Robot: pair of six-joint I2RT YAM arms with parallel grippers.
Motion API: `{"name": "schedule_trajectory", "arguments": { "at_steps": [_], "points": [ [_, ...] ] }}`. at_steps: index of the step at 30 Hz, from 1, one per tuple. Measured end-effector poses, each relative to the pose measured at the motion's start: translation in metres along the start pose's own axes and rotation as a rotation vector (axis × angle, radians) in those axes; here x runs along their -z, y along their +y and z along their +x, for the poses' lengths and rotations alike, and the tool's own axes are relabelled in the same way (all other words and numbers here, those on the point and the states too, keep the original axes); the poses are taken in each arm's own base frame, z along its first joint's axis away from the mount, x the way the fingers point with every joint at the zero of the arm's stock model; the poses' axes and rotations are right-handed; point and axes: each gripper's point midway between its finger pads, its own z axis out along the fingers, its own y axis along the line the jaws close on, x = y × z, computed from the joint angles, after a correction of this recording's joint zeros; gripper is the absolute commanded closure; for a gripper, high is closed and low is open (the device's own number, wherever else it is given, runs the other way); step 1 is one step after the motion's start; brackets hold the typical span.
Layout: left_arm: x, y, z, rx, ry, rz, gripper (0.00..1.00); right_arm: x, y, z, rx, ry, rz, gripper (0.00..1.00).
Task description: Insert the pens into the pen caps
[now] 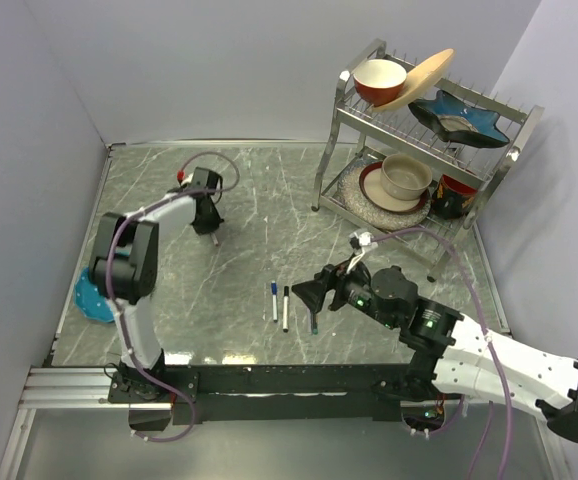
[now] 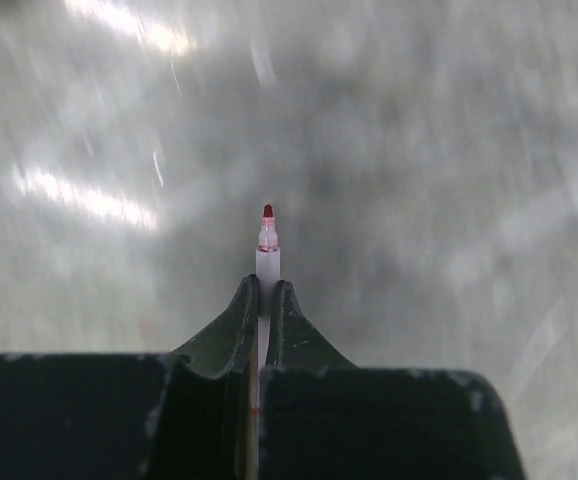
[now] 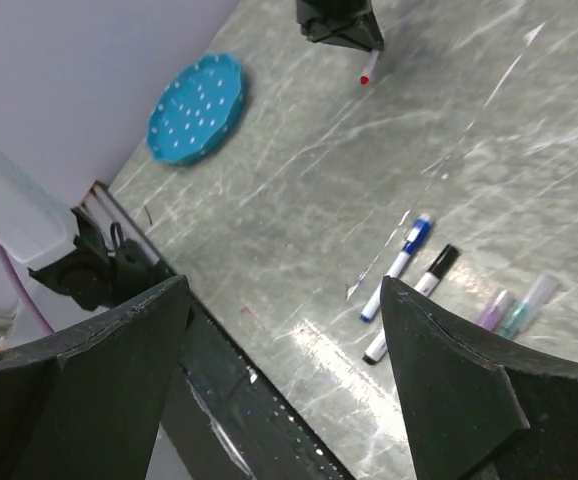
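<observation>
My left gripper [image 2: 267, 290] is shut on a white pen with a red tip [image 2: 268, 240], which sticks out past the fingertips above the table at the back left [image 1: 215, 238]. Two white pens lie side by side at the front centre, one wearing a blue cap [image 1: 274, 300] [image 3: 397, 265], the other a black cap [image 1: 286, 308] [image 3: 414, 300]. A teal pen [image 1: 313, 320] [image 3: 527, 303] lies just right of them, partly behind a finger of my right gripper. My right gripper [image 3: 284, 283] [image 1: 311, 292] hovers open over these pens, holding nothing.
A blue dotted plate [image 1: 91, 298] [image 3: 196, 108] lies at the table's left edge. A metal dish rack [image 1: 339, 150] with bowls and plates stands at the back right. The black base rail [image 1: 269, 380] runs along the near edge.
</observation>
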Motion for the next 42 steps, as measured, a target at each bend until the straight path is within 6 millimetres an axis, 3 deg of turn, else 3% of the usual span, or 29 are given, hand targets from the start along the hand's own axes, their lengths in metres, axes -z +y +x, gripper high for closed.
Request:
{"name": "schedule_trajectory", "arguments": {
  "at_steps": [5,11,15,18,22,29,38,39,42],
  "points": [
    [0.073,-0.023,0.046,-0.009,-0.005,0.261,0.99,-0.018,0.001,0.023,-0.042,0.085,-0.020,0.16],
    [0.173,-0.067,0.066,0.025,-0.087,0.684,0.99,-0.036,0.009,0.026,-0.114,0.110,-0.081,0.22],
    [0.218,-0.075,0.086,0.052,-0.095,0.890,0.99,-0.045,0.016,0.017,-0.169,0.084,-0.130,0.29],
    [0.240,-0.073,0.100,0.076,-0.084,1.000,0.99,-0.051,0.021,0.012,-0.201,0.070,-0.168,0.31],
    [0.263,-0.070,0.112,0.110,-0.066,1.111,0.99,-0.061,0.024,0.017,-0.233,0.094,-0.194,0.35],
    [0.293,-0.065,0.112,0.144,-0.089,1.231,0.99,-0.078,0.029,0.026,-0.268,0.139,-0.220,0.50],
    [0.300,-0.063,0.114,0.175,-0.090,1.282,0.99,-0.090,0.043,0.019,-0.286,0.136,-0.274,0.59],
    [0.301,-0.063,0.115,0.178,-0.087,1.289,0.99,-0.090,0.043,0.019,-0.287,0.138,-0.276,0.62],
    [0.300,-0.063,0.117,0.181,-0.082,1.301,0.99,-0.091,0.045,0.019,-0.288,0.142,-0.285,0.87]
  ]
}}
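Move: The red-tipped pen I already hold in my left hand has to reach my right gripper, about 27 cm back, 24 cm to the right and 20 cm above my left hand. Seen from my right hand, that pen is roughly 27 cm ahead, 23 cm left and 20 cm down. Below my right hand by some 21 cm lie the black pen, 4 cm ahead and 6 cm left; the blue pen, 6 cm ahead and 9 cm left; and the purple-green pair, 2 cm ahead and straight in line. I sweep my left hand back about 22 cm, up 21 cm and 13 cm to the right, keeping the pen pinched and swinging the fingers some 75 degrees from pointing down to pointing right. Meanwhile my right hand slides about 10 cm left to meet the pen, turning slightly counter-clockwise, its wide-open fingers closing more than halfway around the pen's lower end, below my left fingertips. ##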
